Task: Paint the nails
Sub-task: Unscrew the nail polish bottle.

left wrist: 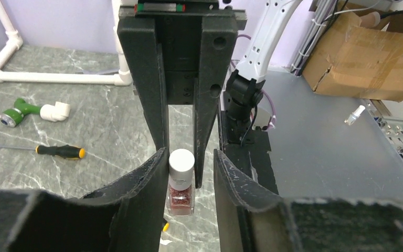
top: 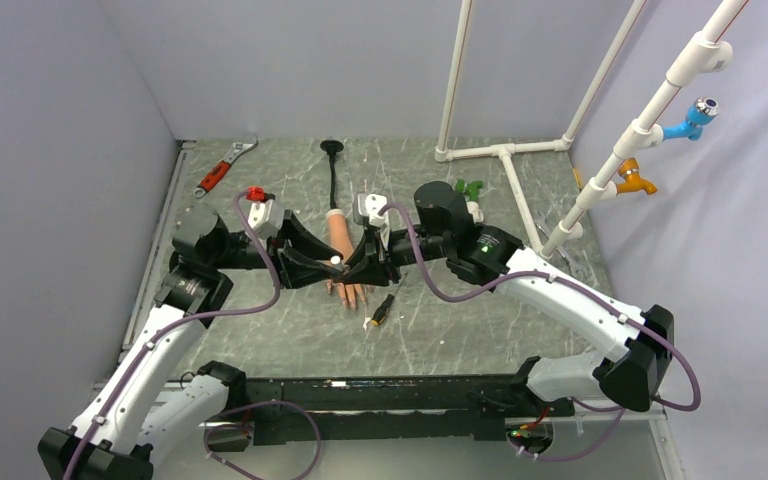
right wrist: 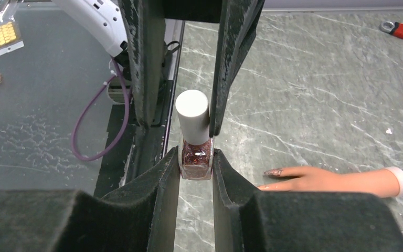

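A small polish bottle (right wrist: pixel 195 160) of red glitter with a white cap (right wrist: pixel 192 110) hangs above the table. My right gripper (right wrist: pixel 195 152) is shut on its glass body. My left gripper (left wrist: pixel 189 155) faces it from the other side, its jaws open round the cap (left wrist: pixel 181 160): one finger (left wrist: pixel 155 170) touches the cap, the other (left wrist: pixel 225 173) stands apart. In the top view both grippers (top: pixel 325 265) (top: pixel 357 263) meet over the peach mannequin hand (top: pixel 339 238). The hand (right wrist: pixel 325 180) lies flat on the table. One of the nails (right wrist: pixel 273 171) shows with glitter on it.
A black and yellow tool (top: pixel 381 311) lies just in front of the hand. A red-handled wrench (top: pixel 220 172) lies at the back left. White pipe frame (top: pixel 505 152), a green nozzle (top: pixel 468 187) and a screwdriver (left wrist: pixel 57 151) are to the right.
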Robot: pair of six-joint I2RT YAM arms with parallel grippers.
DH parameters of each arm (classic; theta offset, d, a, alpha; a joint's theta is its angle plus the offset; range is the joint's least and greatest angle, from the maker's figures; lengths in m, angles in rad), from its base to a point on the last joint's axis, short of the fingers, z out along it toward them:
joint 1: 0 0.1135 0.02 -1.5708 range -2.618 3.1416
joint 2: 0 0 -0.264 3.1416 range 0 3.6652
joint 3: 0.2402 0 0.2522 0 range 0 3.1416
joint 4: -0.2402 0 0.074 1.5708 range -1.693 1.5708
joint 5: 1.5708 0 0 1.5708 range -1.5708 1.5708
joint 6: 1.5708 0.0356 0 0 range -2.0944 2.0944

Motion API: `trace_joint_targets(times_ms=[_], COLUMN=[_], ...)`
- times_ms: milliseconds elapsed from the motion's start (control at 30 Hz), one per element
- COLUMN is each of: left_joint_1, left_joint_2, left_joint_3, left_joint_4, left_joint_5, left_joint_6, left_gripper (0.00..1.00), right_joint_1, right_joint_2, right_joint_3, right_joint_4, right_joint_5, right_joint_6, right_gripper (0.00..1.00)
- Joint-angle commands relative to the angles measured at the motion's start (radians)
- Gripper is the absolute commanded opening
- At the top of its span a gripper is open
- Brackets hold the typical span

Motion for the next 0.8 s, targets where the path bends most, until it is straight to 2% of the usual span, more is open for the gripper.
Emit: trace_joint_targets(times_ms=[0,267,467,767], left_joint_1=[-0.024,-0.027,-0.031,-0.04], left_joint_2=[0.011,0.001,-0.013,-0.048], left_joint_3=[0.036,0.031,0.034,0.008], left_joint_4=[-0.08,-0.08,-0.115,-0.113], left_joint_5=[-0.011,-0.036,-0.1,-0.295], left_joint_6=[0.077,0.081,0.111,0.111], left_gripper=[0.4,0.29,0.01,0.0], right_joint_1=[0.009,0.019,0.024,0.035], right_joint_2=[-0.007,-0.012,-0.026,0.007], right_joint_3=[0.054,0.056,0.048,0.082], right_joint_4=[0.034,0.024,0.09,0.172], right_joint_5=[0.014,0.025,0.117,0.377], right_joint_6=[-0.008,-0.011,0.033,0.138], right_gripper=[0.0,0.0,0.0,0.0])
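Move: The white cap of the nail polish bottle stands almost between the left hand's open fingertips, about 1 cm to the right and 1 cm below its hand point, level fore and aft. The right hand holds the bottle's glass, with the cap about 3 cm above and 1 cm left of its hand point. From the left hand, the fake hand lies some 13 cm ahead, straight below that line by about 26 cm; the black-yellow screwdriver lies roughly 5 cm ahead, 9 cm right, 27 cm below. Down about 1.5 cm goes the left hand, its fingers closing from half open to pinch the white cap while the right hand keeps its grip on the glass below. Then both hands swing forward together some 2.5 cm, the left turning counter-clockwise and the right clockwise by about 10 degrees each, twisting cap against bottle. ##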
